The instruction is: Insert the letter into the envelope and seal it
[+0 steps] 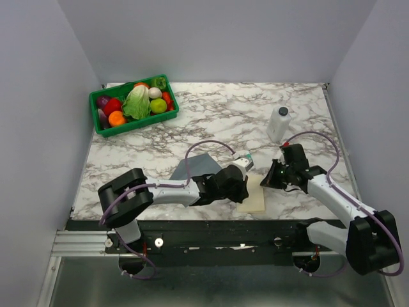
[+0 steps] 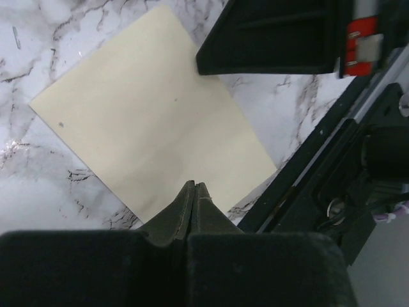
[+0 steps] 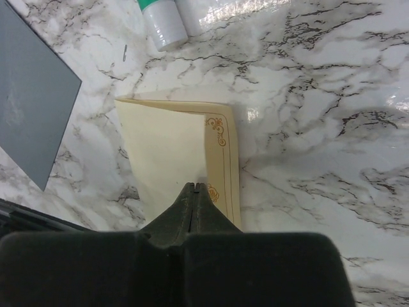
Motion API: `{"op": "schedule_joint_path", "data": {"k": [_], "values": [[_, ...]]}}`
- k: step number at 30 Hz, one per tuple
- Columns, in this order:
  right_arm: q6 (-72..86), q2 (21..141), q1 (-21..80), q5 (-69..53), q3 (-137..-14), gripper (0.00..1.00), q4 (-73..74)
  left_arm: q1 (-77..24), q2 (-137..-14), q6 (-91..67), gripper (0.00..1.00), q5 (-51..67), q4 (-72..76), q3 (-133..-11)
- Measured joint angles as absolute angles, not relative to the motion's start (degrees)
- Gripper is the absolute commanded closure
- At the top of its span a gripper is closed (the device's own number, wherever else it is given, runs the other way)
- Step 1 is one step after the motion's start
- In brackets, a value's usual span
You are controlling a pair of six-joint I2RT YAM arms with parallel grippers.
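Observation:
The cream letter (image 1: 251, 196) lies folded on the marble near the front edge, between both arms. In the right wrist view the letter (image 3: 169, 150) has its top layer short of the right edge, baring a strip with a gold border. The grey envelope (image 1: 193, 167) lies flat to its left and partly under the left arm; the envelope (image 3: 32, 115) is apart from the letter. My left gripper (image 1: 239, 186) (image 2: 195, 185) is shut, with its tips over the letter's (image 2: 147, 115) near edge. On the other side, my right gripper (image 1: 266, 181) (image 3: 195, 187) is also shut, and its tips sit over the letter's edge. I see nothing between either pair of jaws.
A white-and-green glue stick (image 1: 243, 160) (image 3: 162, 23) lies just behind the letter. A white bottle (image 1: 278, 123) stands at the back right. A green basket (image 1: 108, 130) of toy vegetables sits at the back left. The table's dark front rail (image 2: 307, 160) runs close to the letter.

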State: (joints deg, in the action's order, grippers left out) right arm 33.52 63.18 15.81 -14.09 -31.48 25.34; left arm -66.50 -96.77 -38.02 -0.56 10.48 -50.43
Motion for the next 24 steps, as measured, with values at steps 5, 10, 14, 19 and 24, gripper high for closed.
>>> {"op": "schedule_joint_path", "data": {"k": [5,10,14,19,24], "values": [[32.73,66.87,15.81,-14.09,-31.40,0.99,24.80,-66.50,-94.76,-38.13,0.96,-0.86,11.18,-50.00],[32.05,67.79,15.81,-13.98,-30.76,0.99,24.64,-66.52,-94.78,-39.05,0.96,-0.80,11.70,-47.79],[31.83,68.10,15.81,-13.56,-30.74,0.99,24.40,-66.74,-95.29,-39.77,0.96,-0.34,12.29,-46.87],[31.86,69.01,15.81,-13.56,-30.55,0.99,23.53,-68.71,-97.47,-40.66,0.96,0.71,13.58,-46.96],[31.86,69.01,15.81,-13.56,-30.48,0.99,22.92,-72.01,-100.01,-41.63,0.96,0.84,13.80,-48.18]]}}
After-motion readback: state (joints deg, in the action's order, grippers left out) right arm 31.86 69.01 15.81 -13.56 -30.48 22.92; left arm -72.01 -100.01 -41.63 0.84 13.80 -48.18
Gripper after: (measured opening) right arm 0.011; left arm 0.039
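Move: Just right of the left hand lies the folded letter, its middle some 3 cm ahead, 4 cm to the right and 4 cm below. From the right hand, poised over its loose right edge, that middle is about 3 cm back, 4 cm left and 3 cm below. The glue stick lies roughly 15 cm ahead and 3 cm right of the left hand; the grey envelope's middle is about 8 cm ahead of that hand and 17 cm left. Lowering its shut fingers about 2.5 cm, the right hand comes down on the letter's top flap beside the loose right edge and then stays there, pressing the fold flat. The left hand, also shut, bobs up slightly, then draws back some 5 cm while sinking about 3 cm, along the creased side to the letter's near end. ##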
